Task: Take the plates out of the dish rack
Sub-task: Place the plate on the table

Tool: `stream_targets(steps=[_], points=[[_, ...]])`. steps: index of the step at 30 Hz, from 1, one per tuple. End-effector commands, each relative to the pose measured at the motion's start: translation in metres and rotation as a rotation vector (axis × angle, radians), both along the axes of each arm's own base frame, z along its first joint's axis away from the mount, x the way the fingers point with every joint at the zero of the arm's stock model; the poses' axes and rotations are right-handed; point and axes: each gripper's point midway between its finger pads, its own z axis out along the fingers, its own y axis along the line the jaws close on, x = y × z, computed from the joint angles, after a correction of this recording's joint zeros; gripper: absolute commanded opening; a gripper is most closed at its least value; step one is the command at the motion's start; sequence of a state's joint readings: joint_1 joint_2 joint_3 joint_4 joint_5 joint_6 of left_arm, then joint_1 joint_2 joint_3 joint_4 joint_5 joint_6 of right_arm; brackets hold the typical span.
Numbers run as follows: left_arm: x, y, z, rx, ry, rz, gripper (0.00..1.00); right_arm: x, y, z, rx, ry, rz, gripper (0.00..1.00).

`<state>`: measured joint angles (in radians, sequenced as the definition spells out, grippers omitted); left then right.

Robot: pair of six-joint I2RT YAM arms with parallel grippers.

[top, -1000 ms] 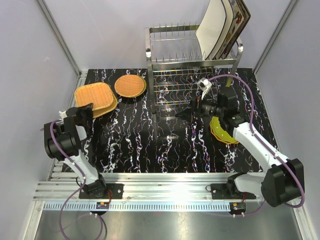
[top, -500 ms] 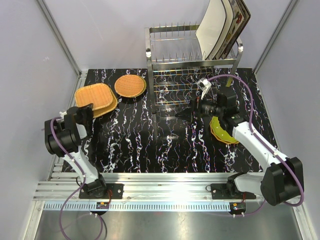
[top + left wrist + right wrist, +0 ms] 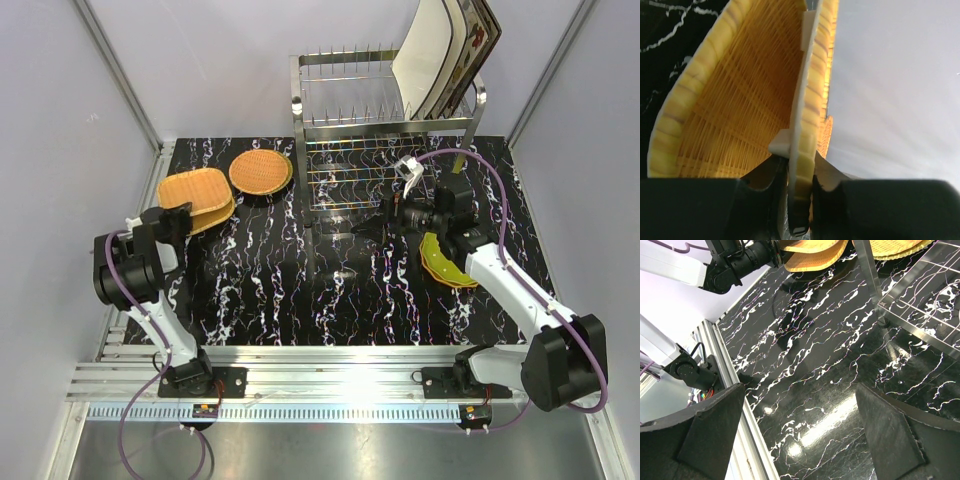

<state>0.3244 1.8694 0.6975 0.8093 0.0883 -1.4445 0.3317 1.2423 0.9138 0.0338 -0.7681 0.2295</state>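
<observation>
My left gripper (image 3: 178,216) is shut on the near rim of a squarish orange woven plate (image 3: 195,188), which lies over another plate like it (image 3: 218,212) at the table's left. In the left wrist view the rim (image 3: 802,125) stands between the jaws of the left gripper (image 3: 800,172). A round woven plate (image 3: 261,171) lies beside them. The dish rack (image 3: 385,130) stands at the back, with cream plates (image 3: 430,55) and a flower-patterned plate (image 3: 482,32) leaning in its top right. My right gripper (image 3: 365,230) hangs open and empty in front of the rack, above bare table (image 3: 800,430).
A lime-green plate (image 3: 442,264) lies on the table under the right forearm. A rack leg (image 3: 867,275) and the grid shelf (image 3: 925,305) are close on the right gripper's far side. An aluminium rail (image 3: 320,360) runs along the table's near edge.
The left gripper has shifted a little right and back, and the squarish woven plate it holds has swung flatter over the one beneath. The right arm has not moved.
</observation>
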Motion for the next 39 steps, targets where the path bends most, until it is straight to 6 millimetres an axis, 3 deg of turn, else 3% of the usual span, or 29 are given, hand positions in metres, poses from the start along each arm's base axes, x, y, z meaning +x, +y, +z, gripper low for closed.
stream_targets(steps=[1, 9, 13, 14, 18, 20, 21, 23, 31, 39], points=[[0.017, 0.011, 0.045, 0.047, -0.136, 0.042, 0.21, 0.011, -0.003, 0.023, 0.026, -0.084, -0.027, 1.00], [0.011, 0.008, 0.040, 0.038, -0.104, 0.040, 0.40, 0.009, -0.003, 0.025, 0.028, -0.090, -0.027, 1.00], [0.009, 0.005, 0.041, 0.040, -0.081, 0.022, 0.56, 0.008, -0.004, 0.027, 0.032, -0.093, -0.027, 1.00], [0.007, 0.003, 0.037, 0.038, -0.057, 0.014, 0.65, 0.008, -0.004, 0.027, 0.032, -0.093, -0.027, 1.00], [0.006, -0.003, 0.039, 0.037, -0.015, -0.028, 0.85, 0.007, -0.004, 0.028, 0.036, -0.097, -0.027, 1.00], [0.003, -0.007, 0.038, 0.036, 0.008, -0.048, 0.87, 0.006, -0.004, 0.031, 0.040, -0.101, -0.026, 1.00], [0.005, -0.006, 0.041, 0.034, 0.015, -0.046, 0.94, 0.006, -0.004, 0.030, 0.040, -0.100, -0.025, 1.00], [-0.002, -0.011, 0.025, -0.004, 0.123, -0.069, 0.97, 0.004, -0.004, 0.033, 0.043, -0.106, -0.025, 1.00], [-0.020, -0.017, 0.008, -0.013, 0.339, -0.113, 0.99, 0.000, -0.005, 0.034, 0.047, -0.110, -0.022, 1.00], [-0.029, -0.021, 0.016, 0.002, 0.430, -0.162, 0.99, -0.001, -0.006, 0.039, 0.043, -0.131, -0.018, 1.00]])
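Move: The left gripper still pinches the near-left rim of the upper square basket plate. The lower square plate it is to rest on has its middle about 4 cm ahead of this hand, 5 cm to its right and some 4 cm below. The round basket plate lies roughly 10 cm ahead and 18 cm to the right. From the idle right hand, the lower square plate lies about 15 cm ahead, 41 cm left and 22 cm lower. Hold the left hand nearly in place and spread its fingers from almost shut to fully wide, letting go of the upper square plate's rim over the lower one. Then ease back about 2 cm and slightly right, away from the plates, while the wrist tips the fingers some 25 degrees further down. ##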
